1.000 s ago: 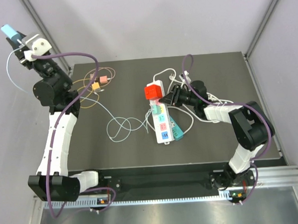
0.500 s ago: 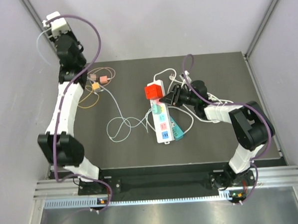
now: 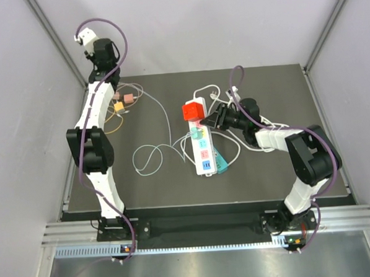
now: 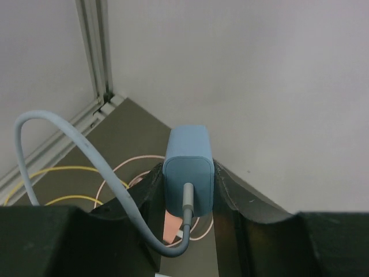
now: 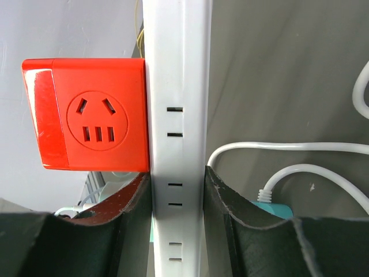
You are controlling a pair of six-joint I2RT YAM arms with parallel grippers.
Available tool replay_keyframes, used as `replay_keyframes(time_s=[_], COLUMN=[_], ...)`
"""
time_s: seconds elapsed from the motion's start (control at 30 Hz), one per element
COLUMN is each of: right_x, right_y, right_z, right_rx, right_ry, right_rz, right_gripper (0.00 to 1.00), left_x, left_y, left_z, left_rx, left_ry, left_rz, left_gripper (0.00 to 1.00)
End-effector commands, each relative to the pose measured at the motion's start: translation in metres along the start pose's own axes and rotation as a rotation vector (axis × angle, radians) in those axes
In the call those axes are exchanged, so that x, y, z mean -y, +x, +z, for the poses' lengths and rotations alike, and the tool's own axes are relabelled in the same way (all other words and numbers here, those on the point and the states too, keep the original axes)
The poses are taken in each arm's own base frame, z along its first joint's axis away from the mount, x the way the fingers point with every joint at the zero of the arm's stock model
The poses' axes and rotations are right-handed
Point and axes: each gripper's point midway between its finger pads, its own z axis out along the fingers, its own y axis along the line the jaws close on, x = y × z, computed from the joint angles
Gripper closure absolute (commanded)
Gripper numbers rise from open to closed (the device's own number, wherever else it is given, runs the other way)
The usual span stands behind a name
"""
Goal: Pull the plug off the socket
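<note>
The blue plug sits between the fingers of my left gripper, which is shut on it and held high near the back-left corner of the enclosure. Its pale blue cable loops out of the plug's rear and trails down over the table. The white socket strip is held above the dark table with a red cube adapter on its far end. My right gripper is shut on the strip just below the red adapter.
Small pink and orange connectors with thin looped cords lie at the back left. White cables tangle behind the strip, and a teal block lies partly under it. Enclosure walls stand close on the left and behind.
My left arm has swung from the far left wall down toward the back-left corner with the blue plug, drawing its cable along. The right arm and the strip have barely moved.
</note>
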Motion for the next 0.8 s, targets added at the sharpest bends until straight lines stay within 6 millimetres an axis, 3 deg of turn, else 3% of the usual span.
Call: replay_keyframes(time_s=[0.0,0.03,0.07,0.1,0.27,0.43,0.57,0.63,0.73,0.77], right_x=[-0.048,-0.046,-0.046,-0.045,-0.041,-0.036,-0.036,-0.035,-0.035,-0.035], right_y=[-0.047,-0.049,-0.049,-0.049,-0.046,-0.044,-0.046,-0.045,-0.046,-0.047], right_z=[-0.007,-0.007,-0.007,-0.007,-0.004,-0.003,-0.003,-0.003,-0.004,-0.004], right_rx=[0.121,0.123,0.123,0.123,0.115,0.11,0.114,0.112,0.116,0.118], right_ry=[-0.146,-0.142,-0.142,-0.142,-0.136,-0.129,-0.126,-0.124,-0.121,-0.122], right_rz=[-0.09,-0.086,-0.084,-0.084,-0.074,-0.069,-0.072,-0.073,-0.074,-0.076], right_gripper=[1.0,1.0,1.0,1.0,1.0,1.0,1.0,1.0,1.0,1.0], left_x=[-0.015,-0.02,-0.022,-0.039,-0.058,-0.079,-0.101,-0.11,-0.121,-0.121], left_y=[0.024,0.041,0.05,0.051,0.092,0.121,0.158,0.167,0.183,0.182], left_z=[0.016,0.021,0.023,0.032,0.049,0.06,0.061,0.061,0.058,0.058], left_rx=[-0.054,-0.085,-0.098,-0.106,-0.186,-0.25,-0.344,-0.364,-0.402,-0.406], left_ry=[-0.058,-0.071,-0.078,-0.101,-0.115,-0.129,-0.135,-0.139,-0.131,-0.117], left_rz=[-0.105,-0.12,-0.13,-0.153,-0.189,-0.172,-0.217,-0.228,-0.244,-0.252], left_gripper=[1.0,1.0,1.0,1.0,1.0,1.0,0.96,0.91,0.7,0.59])
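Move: The left hand, holding the blue plug, is high over the far-left plugs. The yellow plug, where it is being taken, lies about 28 cm below, some 4 cm back and 2 cm left. The brown plug is roughly 4 cm ahead and 4 cm left, the pink plug 1 cm ahead and 3 cm right, both equally low. From the right hand, on the strip, the yellow plug is about 19 cm ahead, 46 cm left, 9 cm down. Left hand lowers the held blue plug about 22 cm, drifting left, towards the yellow plug, tipping down some 30 degrees. ##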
